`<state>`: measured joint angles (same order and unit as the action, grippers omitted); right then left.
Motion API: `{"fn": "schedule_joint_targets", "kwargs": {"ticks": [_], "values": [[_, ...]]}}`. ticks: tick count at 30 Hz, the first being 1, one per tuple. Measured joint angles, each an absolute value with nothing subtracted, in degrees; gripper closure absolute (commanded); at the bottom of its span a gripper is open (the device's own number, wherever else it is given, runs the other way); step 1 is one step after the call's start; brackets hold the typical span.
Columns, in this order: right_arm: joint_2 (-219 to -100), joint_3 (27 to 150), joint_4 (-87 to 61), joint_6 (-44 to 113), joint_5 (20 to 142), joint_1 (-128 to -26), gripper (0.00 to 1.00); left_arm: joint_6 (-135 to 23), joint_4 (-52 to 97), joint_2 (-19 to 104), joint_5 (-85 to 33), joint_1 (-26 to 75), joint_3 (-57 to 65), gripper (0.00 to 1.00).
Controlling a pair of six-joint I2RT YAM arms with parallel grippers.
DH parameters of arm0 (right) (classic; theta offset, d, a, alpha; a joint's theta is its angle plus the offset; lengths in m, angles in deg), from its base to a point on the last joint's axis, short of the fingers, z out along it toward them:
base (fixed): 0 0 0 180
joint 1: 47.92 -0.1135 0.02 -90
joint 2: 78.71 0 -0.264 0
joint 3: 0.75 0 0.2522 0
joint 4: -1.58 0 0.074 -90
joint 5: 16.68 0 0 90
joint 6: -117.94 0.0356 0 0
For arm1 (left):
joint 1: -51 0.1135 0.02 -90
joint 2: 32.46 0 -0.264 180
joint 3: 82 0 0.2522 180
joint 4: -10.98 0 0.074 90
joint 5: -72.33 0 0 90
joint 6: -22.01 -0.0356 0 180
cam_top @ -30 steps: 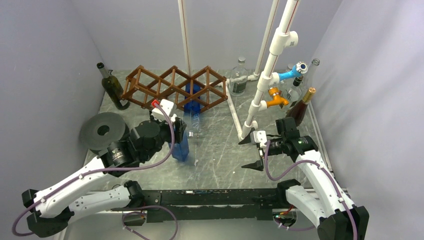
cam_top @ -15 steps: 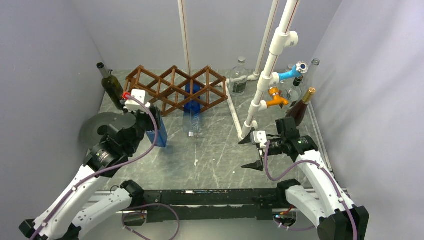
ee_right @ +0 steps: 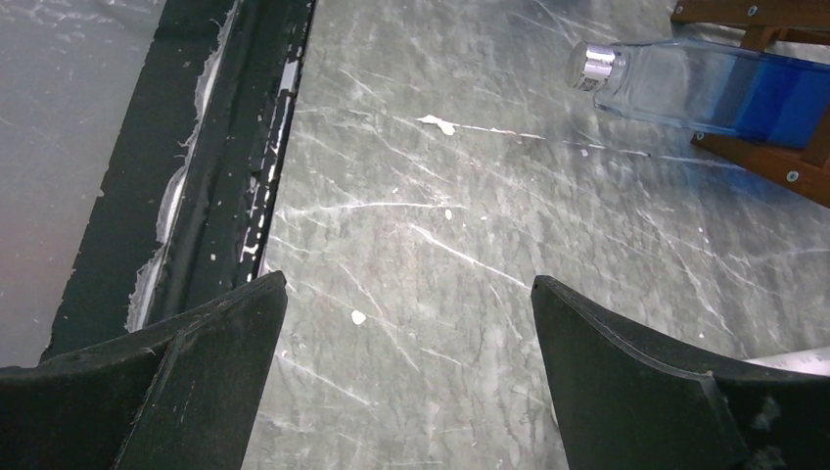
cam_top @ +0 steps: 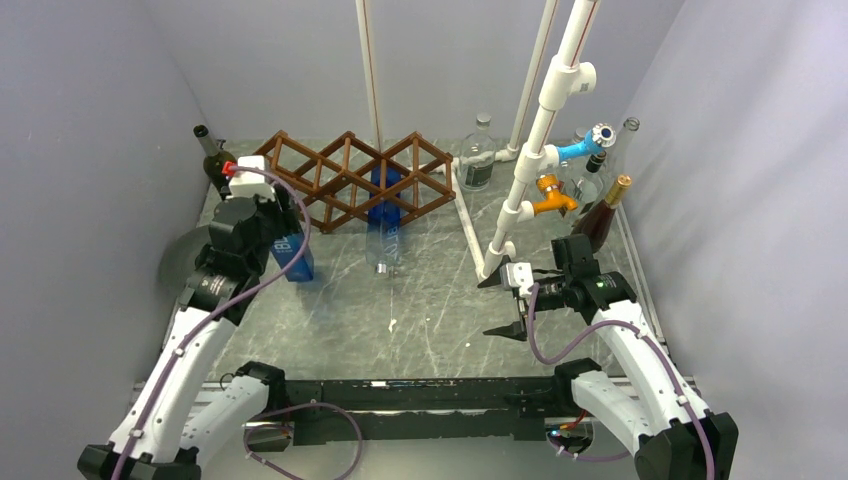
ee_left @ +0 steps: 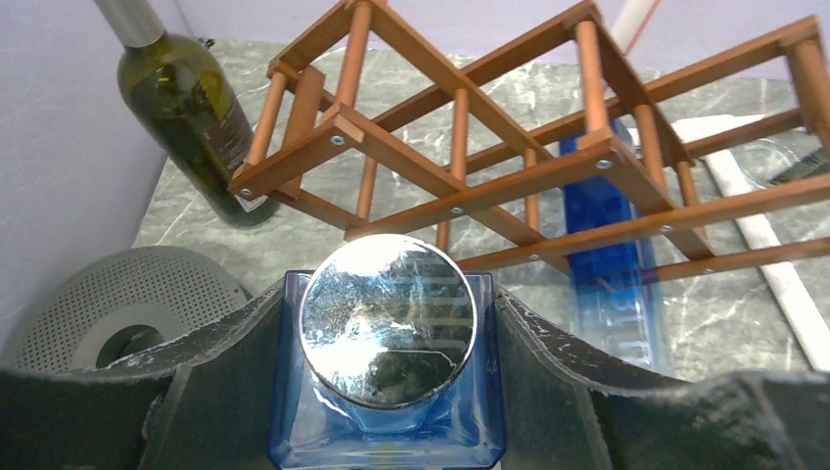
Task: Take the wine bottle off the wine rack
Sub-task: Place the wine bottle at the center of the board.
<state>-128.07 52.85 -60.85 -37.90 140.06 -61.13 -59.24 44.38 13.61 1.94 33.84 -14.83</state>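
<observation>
My left gripper (cam_top: 284,243) is shut on a blue square wine bottle (cam_top: 293,260) with a round silver cap (ee_left: 388,320). The bottle hangs upright just in front of the left end of the brown wooden wine rack (cam_top: 350,178). In the left wrist view the left gripper (ee_left: 389,328) has a finger on each side of the bottle's shoulders, with the wine rack (ee_left: 470,166) right behind. A second blue bottle (cam_top: 386,205) lies in a middle cell, its clear neck pointing forward. My right gripper (cam_top: 505,305) hangs open over bare table at the right, holding nothing.
A dark green bottle (cam_top: 225,175) stands at the back left wall. A grey perforated disc (cam_top: 185,262) lies left of my left arm. A white pipe frame (cam_top: 530,160) stands right of the rack. A clear bottle (cam_top: 478,160) and other bottles (cam_top: 605,205) stand behind it.
My left arm has carried the blue bottle from the middle of the table leftward and back to the rack's left end. The right arm has not moved.
</observation>
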Motion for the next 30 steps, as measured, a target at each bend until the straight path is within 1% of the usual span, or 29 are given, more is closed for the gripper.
{"fn": "schedule_joint_targets", "kwargs": {"ticks": [14, 30], "values": [[-127.35, 52.85, -60.98, -38.51, 139.58, -61.13, 0.01, -57.79, 37.96, 21.50, -6.34, 48.46, -15.96, 1.00], [-127.33, 52.85, -61.07, -38.56, 139.36, -61.13, 0.01, -57.60, 33.76, 25.26, -9.88, 54.97, -15.96, 1.00]]}}
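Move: The left hand already holds the blue wine bottle upright by its neck. The standing green bottle lies roughly 13 cm ahead and 16 cm left of it, its middle some 10 cm lower. The rack's middle is about 15 cm ahead and 12 cm to the right, and the grey disc about level and 22 cm left, flat on the table. From the idle right hand the green bottle is some 25 cm ahead and 60 cm left. Keeping its grip, the left hand carries the blue bottle about 8 cm left and 5 forward, towards the green bottle. ##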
